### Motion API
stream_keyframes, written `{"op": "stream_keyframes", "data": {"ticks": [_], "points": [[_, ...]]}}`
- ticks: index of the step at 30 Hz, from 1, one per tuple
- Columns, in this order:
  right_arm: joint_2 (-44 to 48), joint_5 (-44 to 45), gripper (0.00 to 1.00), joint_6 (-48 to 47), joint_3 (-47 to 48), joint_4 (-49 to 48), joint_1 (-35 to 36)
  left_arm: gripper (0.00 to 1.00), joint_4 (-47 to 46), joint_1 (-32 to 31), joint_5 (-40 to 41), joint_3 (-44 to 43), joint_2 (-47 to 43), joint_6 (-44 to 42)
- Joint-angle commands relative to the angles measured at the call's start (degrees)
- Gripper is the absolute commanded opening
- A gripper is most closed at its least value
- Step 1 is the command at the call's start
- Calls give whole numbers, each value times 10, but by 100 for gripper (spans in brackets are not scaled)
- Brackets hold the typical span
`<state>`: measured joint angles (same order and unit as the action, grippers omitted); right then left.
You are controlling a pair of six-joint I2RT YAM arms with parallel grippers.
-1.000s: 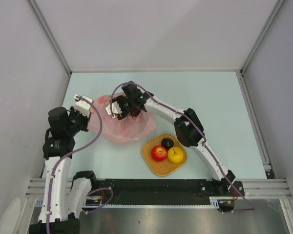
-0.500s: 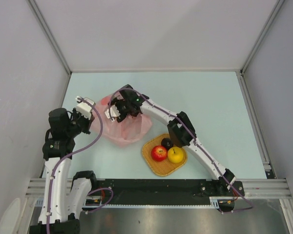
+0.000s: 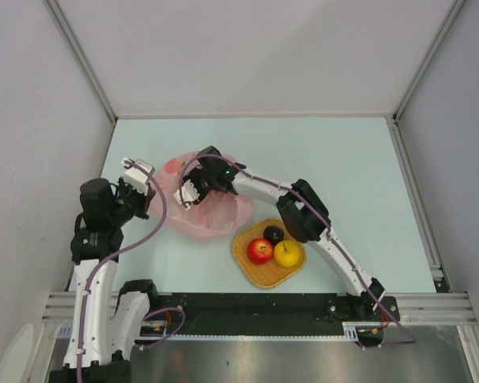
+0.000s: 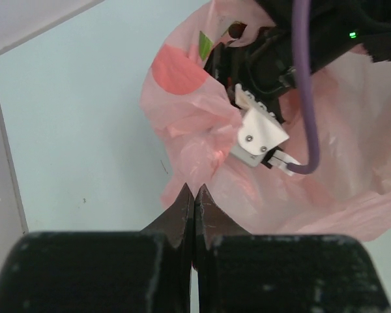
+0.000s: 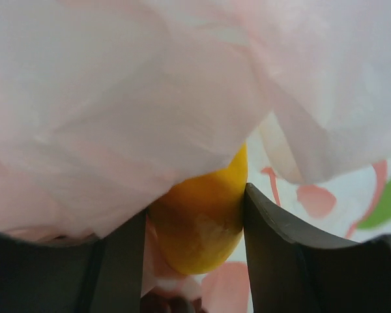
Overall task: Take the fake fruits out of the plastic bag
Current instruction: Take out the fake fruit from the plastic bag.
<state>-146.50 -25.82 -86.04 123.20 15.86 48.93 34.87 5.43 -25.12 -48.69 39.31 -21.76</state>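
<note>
The pink plastic bag lies crumpled left of the table's middle. My left gripper is shut on the bag's left edge; in the left wrist view the jaws pinch a fold of the pink film. My right gripper reaches into the bag's mouth. In the right wrist view its fingers grip an orange-yellow mango on both sides, under folds of bag film. A red apple, a yellow round fruit and a dark plum lie in the woven tray.
The woven tray sits right of the bag, close to the right arm's elbow. White walls stand at the table's left, back and right. A black rail runs along the near edge.
My right gripper has moved down, deeper into the bag, and the bag has shifted around it. The left gripper has stayed where it was, holding the bag's edge.
</note>
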Motion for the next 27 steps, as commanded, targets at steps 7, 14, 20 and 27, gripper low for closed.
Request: {"op": "stream_keyframes", "data": {"ticks": [7, 14, 20, 27], "points": [[217, 2, 22, 157, -142, -42, -8, 0, -84, 4, 55, 36, -3, 27], [290, -26, 20, 425, -154, -22, -19, 0, -91, 5, 54, 38, -10, 31], [355, -90, 18, 606, -156, 38, -36, 0, -102, 5, 47, 24, 6, 37], [569, -117, 18, 582, -341, 126, -29, 0, -118, 5, 46, 22, 26, 51]]}}
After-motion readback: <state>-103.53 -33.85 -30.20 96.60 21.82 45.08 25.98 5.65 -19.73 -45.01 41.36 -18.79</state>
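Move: The mango is already between the right fingers, deep in the bag. The wooden tray it goes to lies about 23 cm back and 25 cm right, slightly lower; the red apple on it sits some 22 back and 23 right, the black avocado 17 back and 27 right. Grapes lie roughly 7 cm right of the mango in the bag. From the left hand, pinching the bag's rim, the tray is about 30 cm right, 5 back and 20 below. The mango, still pinched in the right fingers, is drawn up out of the bag by about 20 cm while also travelling some 10 cm back and 10 cm right, towards the tray. The wrist rolls roughly 50 degrees about the line of the fingers, which keep pointing left and down. The left hand keeps its pinch on the bag's rim, easing 2 to 3 cm forward and left. ##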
